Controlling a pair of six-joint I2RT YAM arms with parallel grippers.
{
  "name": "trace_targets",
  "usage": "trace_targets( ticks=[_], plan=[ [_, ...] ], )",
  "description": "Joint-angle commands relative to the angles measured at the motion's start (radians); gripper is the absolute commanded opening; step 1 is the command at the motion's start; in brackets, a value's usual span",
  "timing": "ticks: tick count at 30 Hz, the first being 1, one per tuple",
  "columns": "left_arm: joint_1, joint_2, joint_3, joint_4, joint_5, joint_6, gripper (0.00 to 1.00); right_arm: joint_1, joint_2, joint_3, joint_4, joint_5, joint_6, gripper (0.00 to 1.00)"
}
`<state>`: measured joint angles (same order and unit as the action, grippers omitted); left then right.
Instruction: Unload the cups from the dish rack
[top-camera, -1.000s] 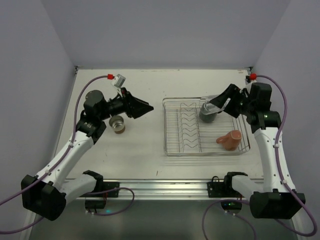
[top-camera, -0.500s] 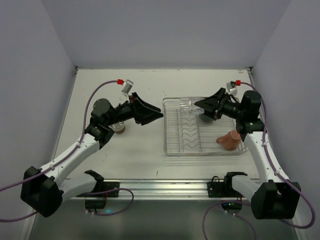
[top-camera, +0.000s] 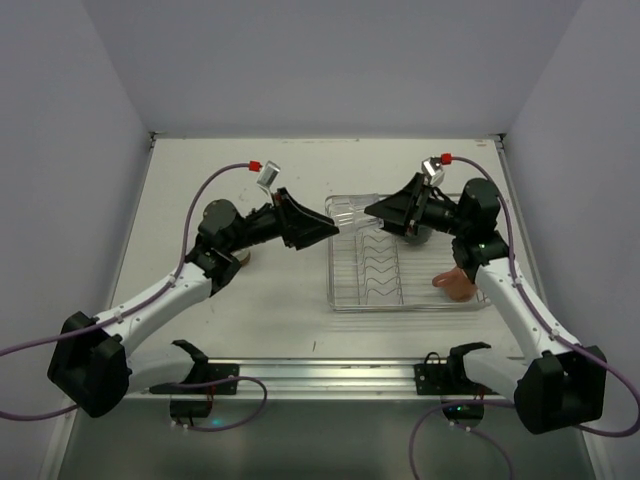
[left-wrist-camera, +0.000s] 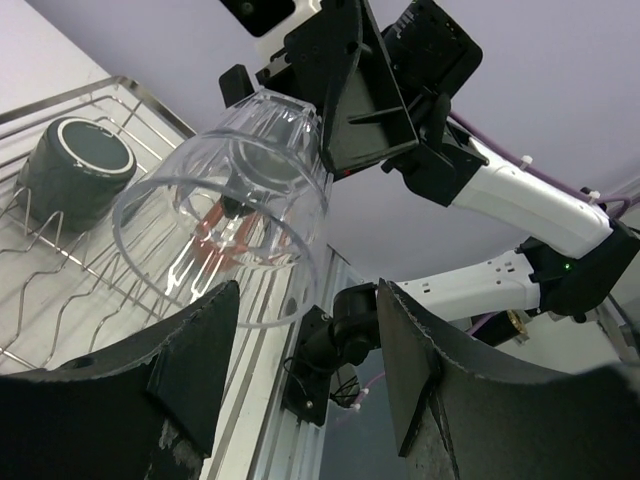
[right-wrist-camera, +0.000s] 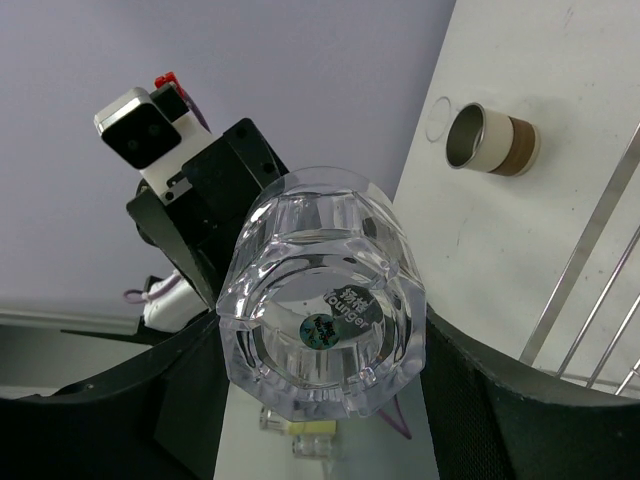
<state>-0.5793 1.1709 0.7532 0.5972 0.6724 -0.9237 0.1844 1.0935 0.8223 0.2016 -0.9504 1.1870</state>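
My right gripper (top-camera: 385, 210) is shut on a clear tumbler (top-camera: 350, 212), held on its side in the air over the dish rack's (top-camera: 400, 305) left edge, mouth pointing left. In the right wrist view the tumbler's thick base (right-wrist-camera: 325, 340) fills the space between my fingers. My left gripper (top-camera: 325, 228) faces it, open. The tumbler's rim (left-wrist-camera: 230, 210) hangs just beyond the fingertips (left-wrist-camera: 225, 300). A dark grey mug (left-wrist-camera: 75, 170) stands upside down in the rack. A salmon-pink cup (top-camera: 455, 280) lies in the rack's right side. A cream cup with a brown band (right-wrist-camera: 490, 140) stands on the table, left of the rack.
The rack's zigzag dividers (top-camera: 375, 260) run down its middle. Walls close in the table on the left, back and right. Purple cables (top-camera: 215, 180) loop above both arms. The arm bases and a metal rail (top-camera: 330, 375) line the near edge.
The right arm carried the tumbler left, from above the dark mug to the rack's left edge. The left arm swung right, away from the cream cup, and now faces the tumbler.
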Motion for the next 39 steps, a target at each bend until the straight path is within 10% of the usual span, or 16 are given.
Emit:
trace_targets(
  ticks=[1,13,19,23,26,35,39],
  plan=[
    [-0.022,0.024,0.028,0.092,-0.025,-0.015,0.61,0.027,0.014,0.055,0.071,0.027,0.029,0.00],
    [-0.054,0.067,0.046,0.124,-0.036,-0.023,0.49,0.113,0.085,0.071,0.107,0.073,0.037,0.00],
    [-0.053,0.061,0.063,0.052,-0.053,0.031,0.00,0.121,0.095,0.080,0.067,0.076,0.014,0.00],
    [-0.051,0.033,0.087,-0.109,-0.097,0.103,0.00,0.121,0.092,0.106,-0.037,0.090,-0.074,0.44],
    [-0.044,0.006,0.118,-0.263,-0.137,0.184,0.00,0.121,0.075,0.132,-0.164,0.120,-0.163,0.97],
    [0.072,-0.024,0.313,-0.837,-0.295,0.434,0.00,0.121,-0.052,0.241,-0.684,0.427,-0.504,0.99],
    [0.073,0.048,0.431,-1.080,-0.451,0.511,0.00,0.119,-0.018,0.352,-0.907,0.825,-0.598,0.99]
  ],
)
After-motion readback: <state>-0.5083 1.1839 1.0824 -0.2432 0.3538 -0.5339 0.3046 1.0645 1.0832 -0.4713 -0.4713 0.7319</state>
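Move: The clear cup, still held near its base by the right hand, has its open rim facing the left fingers; its middle lies about 7 cm right and 3 cm ahead of the left hand, at its height. From the right hand, the left gripper is some 11 cm left and 3 cm back, level in height. Below the right hand, some 25 cm down, the green mug sits 9 cm ahead and 10 cm right. The clear cup is handed over in mid-air: the right hand brings it about 3 cm left and slightly down while the left hand eases some 2 cm right, then closes, pinching the wall at the rim. Only then does the right hand open, letting go and backing off right and down, turning clockwise. The left hand draws the cup left and forward, sinking slightly and rolling its left side up some 30 degrees as it swings counter-clockwise. ##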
